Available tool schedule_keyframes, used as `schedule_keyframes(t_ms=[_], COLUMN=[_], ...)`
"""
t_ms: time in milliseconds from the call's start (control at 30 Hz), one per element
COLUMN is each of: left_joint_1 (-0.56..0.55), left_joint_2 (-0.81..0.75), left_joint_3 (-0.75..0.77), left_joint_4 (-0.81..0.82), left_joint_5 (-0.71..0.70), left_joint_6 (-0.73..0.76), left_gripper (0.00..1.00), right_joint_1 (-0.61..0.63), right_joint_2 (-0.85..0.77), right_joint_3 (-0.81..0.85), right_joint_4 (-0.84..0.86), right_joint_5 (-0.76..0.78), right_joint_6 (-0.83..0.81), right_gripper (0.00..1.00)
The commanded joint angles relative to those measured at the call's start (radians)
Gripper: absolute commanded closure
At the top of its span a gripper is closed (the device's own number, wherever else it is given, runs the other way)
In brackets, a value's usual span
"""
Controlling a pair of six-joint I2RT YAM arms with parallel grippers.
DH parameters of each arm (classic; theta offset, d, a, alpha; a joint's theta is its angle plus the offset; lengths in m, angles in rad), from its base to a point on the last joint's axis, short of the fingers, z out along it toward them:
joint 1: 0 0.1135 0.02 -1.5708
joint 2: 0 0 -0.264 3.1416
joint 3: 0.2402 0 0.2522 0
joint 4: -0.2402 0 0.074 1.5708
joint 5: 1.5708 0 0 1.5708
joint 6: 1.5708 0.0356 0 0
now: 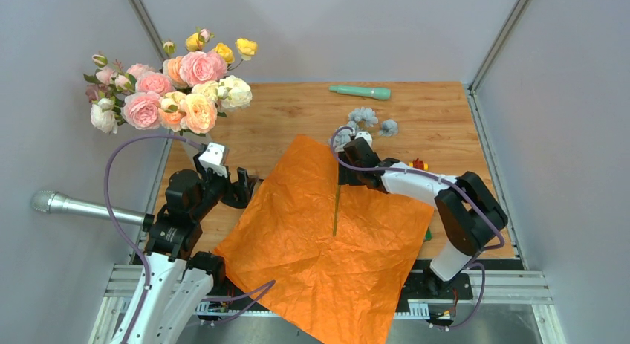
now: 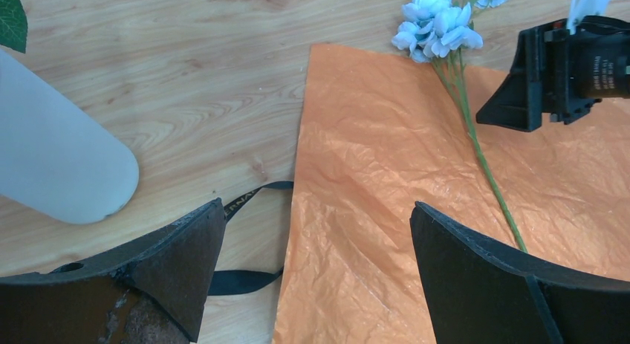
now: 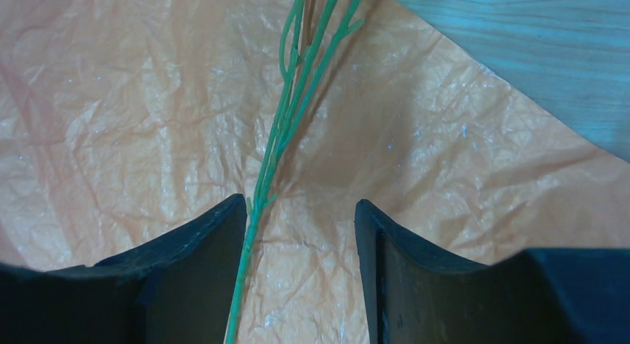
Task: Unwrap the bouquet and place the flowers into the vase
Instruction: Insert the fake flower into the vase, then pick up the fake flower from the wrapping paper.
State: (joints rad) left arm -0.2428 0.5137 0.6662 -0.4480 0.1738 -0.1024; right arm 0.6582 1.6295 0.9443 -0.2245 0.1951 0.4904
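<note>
The bouquet's orange paper [image 1: 327, 240] lies unfolded flat on the table. Most of the flowers [image 1: 171, 84], pink, peach, yellow and white, stand bunched at the back left. The off-white vase [image 2: 52, 158] shows in the left wrist view. One pale blue flower [image 1: 364, 119] lies with its green stem [image 3: 271, 158] across the paper. My right gripper [image 3: 301, 210] straddles that stem, jaws apart, and the stem rests against the left finger [image 3: 215, 247]. My left gripper [image 2: 316, 210] hovers wide open over the paper's left edge, holding nothing.
A black strap [image 2: 245, 281] lies on the wood beside the paper. A teal stick [image 1: 360, 92] lies at the back. A grey metal tube [image 1: 74, 206] juts in from the left. Small coloured blocks [image 1: 420, 164] sit by the right arm.
</note>
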Motion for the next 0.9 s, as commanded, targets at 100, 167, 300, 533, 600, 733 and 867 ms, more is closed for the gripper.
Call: schedule_keyframes(t_ms=[100,167,300,533,600,733,867], left_joint_1=[-0.006,-0.006,-0.006,-0.006,-0.006,-0.006,-0.005], left_joint_2=[0.005,0.005,0.005,0.006,0.007,0.006,0.009], left_joint_3=[0.040,0.039,0.039,0.040,0.041,0.041,0.041], left_joint_4=[0.006,0.004,0.003,0.002,0.002,0.000,0.001], left_joint_5=[-0.002,-0.002,-0.003,-0.004,-0.004,-0.005,-0.004], left_joint_6=[0.012,0.011,0.010,0.010,0.010,0.010,0.009], left_gripper=[0.00,0.00,0.00,0.00,0.00,0.00,0.00], right_joint_1=[-0.005,-0.005,-0.004,0.009,0.011,0.012,0.012], right_joint_2=[0.091,0.113,0.149,0.214,0.227,0.244,0.257], right_joint_3=[0.111,0.125,0.146,0.214,0.225,0.229,0.229], right_joint_4=[0.038,0.032,0.025,-0.014,-0.033,-0.047,-0.047], right_joint_5=[-0.025,-0.005,0.026,0.062,0.079,0.093,0.091], right_joint_6=[-0.022,-0.021,0.002,-0.007,-0.003,0.022,0.058], right_gripper=[0.47,0.50,0.53,0.58,0.61,0.66,0.70])
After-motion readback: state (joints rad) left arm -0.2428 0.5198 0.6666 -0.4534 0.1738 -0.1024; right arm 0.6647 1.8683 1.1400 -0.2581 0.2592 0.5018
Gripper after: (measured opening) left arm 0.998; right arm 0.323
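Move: The blue fake flower's stem lies on the orange paper, its part under the spray about 4 cm ahead of the right hand, 2 cm to its left and 4 cm below; from the left hand that spot is some 12 cm ahead, 29 cm right and 22 cm down. The nearest blue blooms are about 13 cm ahead and 2 cm left of the right hand, and the toy blocks about 4 cm ahead and 18 cm to its right. Onto the flower's green stem, just below where its side shoots part, the right hand eases forward about 4 cm and sinks some 3 cm, edging nearly 2 cm left early on. Its fingertips, still pointing steeply down, narrow from a bit over half open to about a third, one to each side of the stem, without pinching it yet. ##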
